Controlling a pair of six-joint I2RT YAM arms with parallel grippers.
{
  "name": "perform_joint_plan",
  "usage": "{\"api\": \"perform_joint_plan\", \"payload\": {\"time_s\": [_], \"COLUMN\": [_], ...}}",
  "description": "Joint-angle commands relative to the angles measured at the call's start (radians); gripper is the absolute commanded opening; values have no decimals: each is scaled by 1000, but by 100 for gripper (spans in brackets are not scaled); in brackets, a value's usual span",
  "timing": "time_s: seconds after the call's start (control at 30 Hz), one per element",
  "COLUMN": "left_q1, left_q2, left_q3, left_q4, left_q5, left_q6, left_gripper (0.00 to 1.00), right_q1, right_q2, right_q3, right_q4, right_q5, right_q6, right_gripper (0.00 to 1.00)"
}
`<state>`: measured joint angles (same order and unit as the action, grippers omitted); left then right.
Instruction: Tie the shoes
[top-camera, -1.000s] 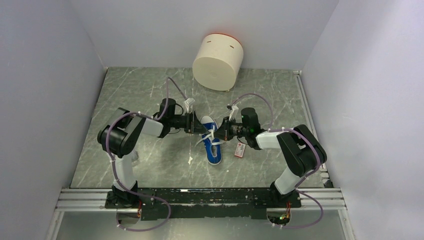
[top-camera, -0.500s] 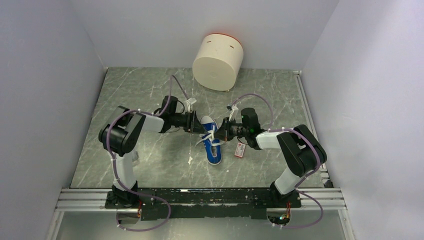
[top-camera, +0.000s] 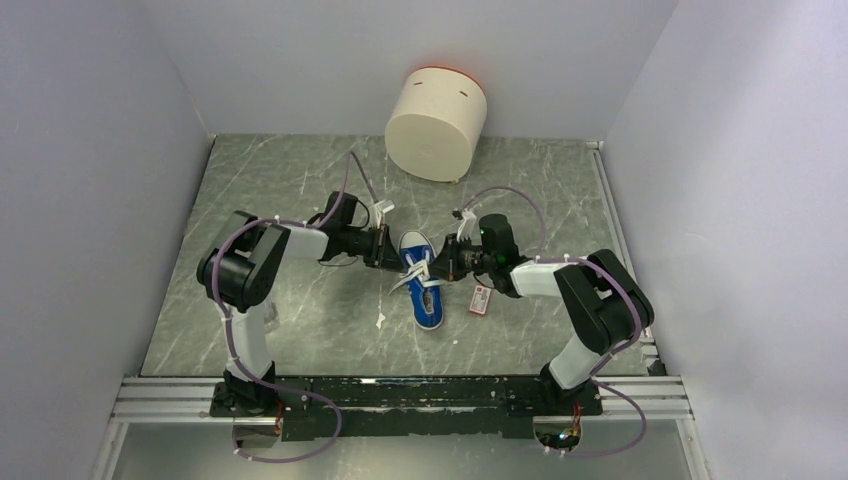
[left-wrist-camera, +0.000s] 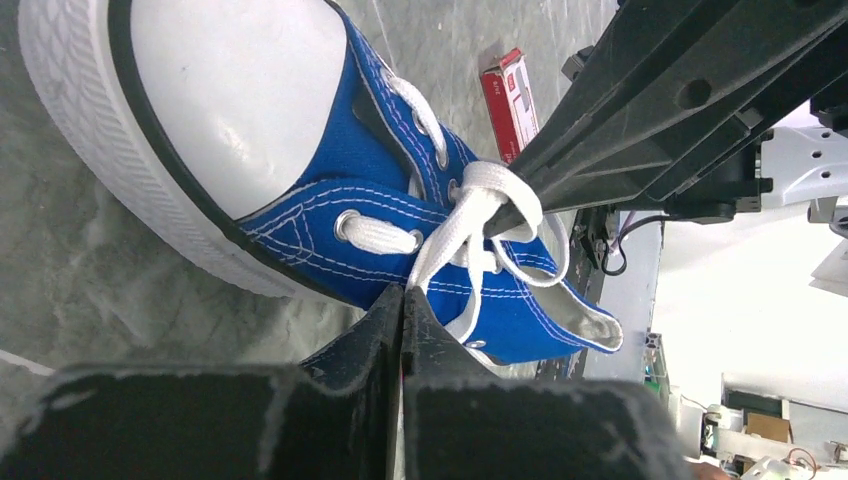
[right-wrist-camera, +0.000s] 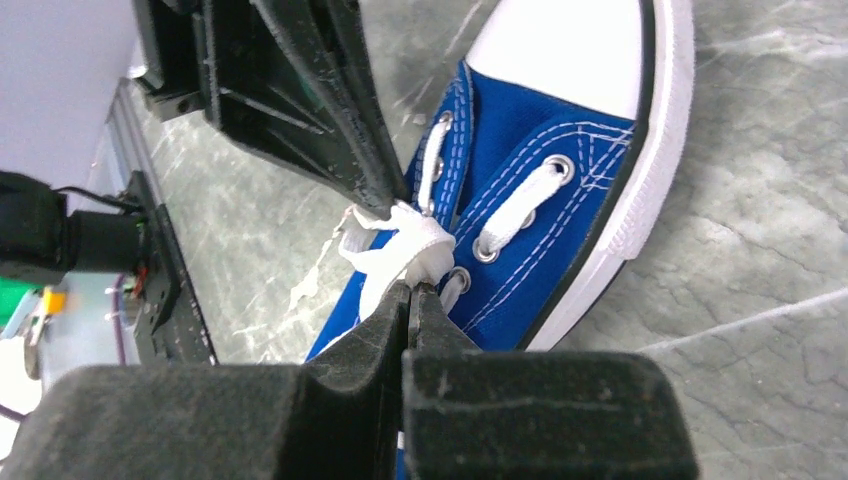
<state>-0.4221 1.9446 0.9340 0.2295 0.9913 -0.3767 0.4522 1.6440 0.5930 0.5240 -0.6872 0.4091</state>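
Observation:
The blue canvas sneaker (top-camera: 425, 290) lies mid-table, white toe cap toward the back. Its white laces (top-camera: 420, 272) are bunched into a knot over the eyelets. My left gripper (top-camera: 396, 259) comes in from the shoe's left and is shut on a lace strand, as the left wrist view shows (left-wrist-camera: 403, 296). My right gripper (top-camera: 441, 266) comes in from the right and is shut on the lace bunch (right-wrist-camera: 400, 245), with its tips (right-wrist-camera: 411, 288) touching it. The two grippers face each other across the knot (left-wrist-camera: 490, 195), a few centimetres apart.
A small red-and-white packet (top-camera: 480, 299) lies flat just right of the shoe, under the right forearm. A large cream cylinder (top-camera: 436, 122) stands at the back. A small white scrap (top-camera: 381, 320) lies left of the heel. Grey walls enclose three sides.
The left forearm has swung slightly toward the back and its gripper has edged closer to the shoe. Both grippers keep their hold on the laces. The shoe has barely moved.

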Motion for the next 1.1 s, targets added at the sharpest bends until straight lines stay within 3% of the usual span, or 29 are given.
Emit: {"api": "perform_joint_plan", "payload": {"time_s": [0.0, 0.2, 0.43, 0.8, 1.07], "left_q1": [5, 9, 13, 13, 13], "left_q2": [-24, -71, -134, -182, -231], "left_q3": [-1, -43, -77, -157, -145], "left_q4": [-62, -103, -162, -128, -325], "left_q5": [-30, -70, -74, -64, -139], "left_q6": [40, 28, 21, -61, 25], "left_gripper": [5, 5, 5, 5, 5], "right_q1": [58, 124, 138, 155, 146], "right_q2": [-44, -83, -97, -106, -119], "right_q3": [29, 100, 237, 244, 257], "right_q4": [-120, -334, -607, -633, -537], "right_q5": [183, 397, 495, 518, 551], "right_q6": [-32, -64, -148, -132, -87], "right_gripper": [1, 0, 0, 0, 0]}}
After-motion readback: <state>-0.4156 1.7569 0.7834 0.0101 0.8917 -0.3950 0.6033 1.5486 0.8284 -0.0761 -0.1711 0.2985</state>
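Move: The lace knot over the shoe's throat lies about 4 cm right of the left fingertips, level fore and aft, and some 3 cm left and 1 cm back of the right fingertips, close to their height. From the left hand, the white toe cap is about 7 cm ahead and 3 cm right, and a white scrap on the table 13 cm back and 6 cm left. The red box is about 8 cm back and 12 cm right of the right hand. Still pinching the laces, the left hand draws them back and to its left, about 6 cm away from the knot and off the shoe's side, fingers kept shut. The shut right hand keeps its lace, tips its fingers some 25 degrees more steeply down while easing forward about 2 cm, then pulls right, partly back and down, before creeping forward again. ##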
